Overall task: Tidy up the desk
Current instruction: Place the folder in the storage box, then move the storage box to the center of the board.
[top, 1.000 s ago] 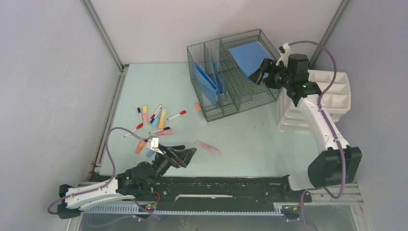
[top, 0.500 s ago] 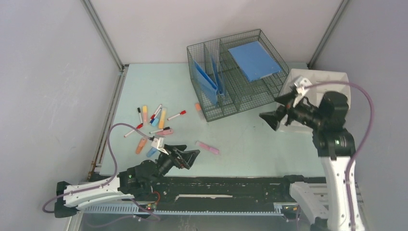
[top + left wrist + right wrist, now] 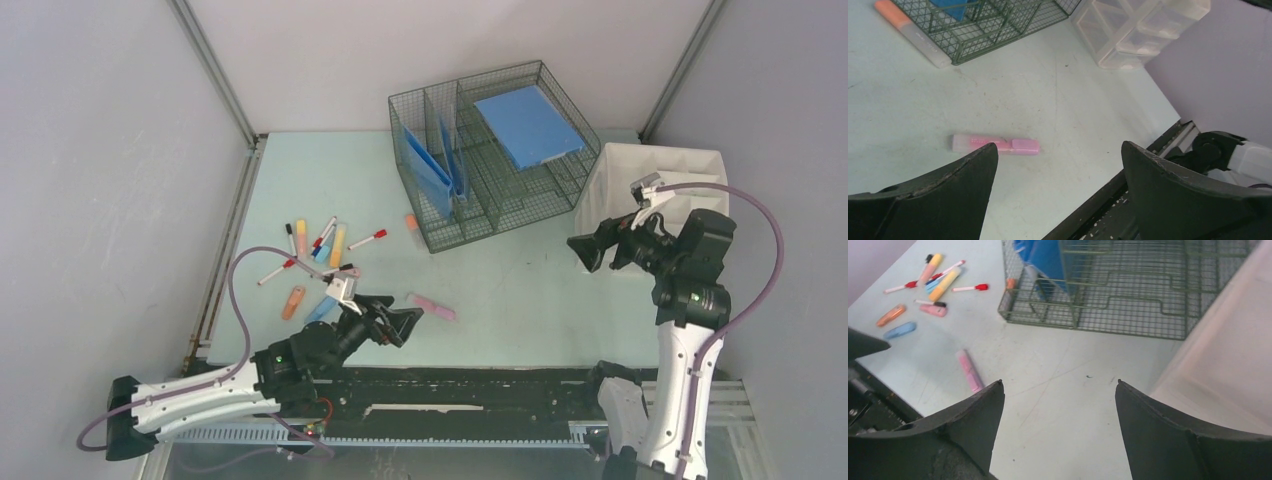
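The pale mint-green desk (image 3: pixel 520 290) holds a scatter of markers and highlighters (image 3: pixel 320 245) at its left. A pink highlighter (image 3: pixel 432 307) lies alone near the front edge. My left gripper (image 3: pixel 400 318) hovers open just left of it; in the left wrist view the highlighter (image 3: pixel 995 144) lies by the left fingertip, and nothing is between the jaws (image 3: pixel 1059 145). My right gripper (image 3: pixel 588 250) hangs open and empty over bare desk in front of the white organizer (image 3: pixel 660 170). In the right wrist view its jaws (image 3: pixel 1059 382) frame only tabletop.
A wire basket (image 3: pixel 490 150) stands at the back, with blue folders upright in its left part and a blue notebook (image 3: pixel 527 125) lying across its top. An orange highlighter (image 3: pixel 411 222) lies against the basket's front left corner. A black rail (image 3: pixel 460 385) runs along the near edge.
My right arm has pulled back from the blue notebook on the basket and now sits by the organizer. The left gripper has crept forward toward the pink highlighter.
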Robot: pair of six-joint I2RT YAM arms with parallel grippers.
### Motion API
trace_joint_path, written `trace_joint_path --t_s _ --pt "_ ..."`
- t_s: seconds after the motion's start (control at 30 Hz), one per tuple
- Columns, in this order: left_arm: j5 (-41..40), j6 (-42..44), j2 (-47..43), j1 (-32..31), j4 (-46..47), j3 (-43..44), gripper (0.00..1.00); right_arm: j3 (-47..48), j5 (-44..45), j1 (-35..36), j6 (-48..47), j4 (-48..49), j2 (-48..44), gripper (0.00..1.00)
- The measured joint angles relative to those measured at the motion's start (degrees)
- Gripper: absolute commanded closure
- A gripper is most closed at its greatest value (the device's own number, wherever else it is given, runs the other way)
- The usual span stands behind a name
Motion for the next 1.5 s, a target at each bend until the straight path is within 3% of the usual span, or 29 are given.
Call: trace_joint_path --t_s 0.3,0.73,1.13,1.5 --pt "-3.9 4.6 8.0 1.6 -5.2 5.9 0.0 3.0 8.4 -0.7 0.7 1.7 4.9 0.14" --pt "-6.7 8.6 24.5 5.1 -0.6 7.0 0.0 12.7 20.2 2.1 -1.4 2.8 18.4 0.21" --pt "-6.7 8.5 25.5 5.2 2.4 6.2 0.0 17.4 28.9 7.0 -2.3 2.8 26.4 0.27" --pt "-6.7 8.5 27.7 5.2 2.4 6.1 0.0 17.4 31.1 7.5 -2.4 2.8 30.3 0.35"
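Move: About 12 cm ahead of the right hand, 8 cm to its right and 7 cm lower is the white drawer unit's left rim; the unit's middle is 10 cm farther right. The blue folder in the storage box lies roughly 27 cm ahead, 9 cm left. From the left hand, the pink highlighter is about 9 cm ahead, 8 cm right, 15 cm below; the blue marker sits level with it, 28 cm to its left. Swinging out forward and to the right by about 15 cm, the empty right hand comes over the white drawer unit's left rim, turning clockwise and tipping down as its fingers partly close, then sinks slightly. Meanwhile the left hand drops about 6 cm and goes 5 cm forward towards the pink highlighter, rolling some 25 degrees with its left side rising, fingers wide open. ##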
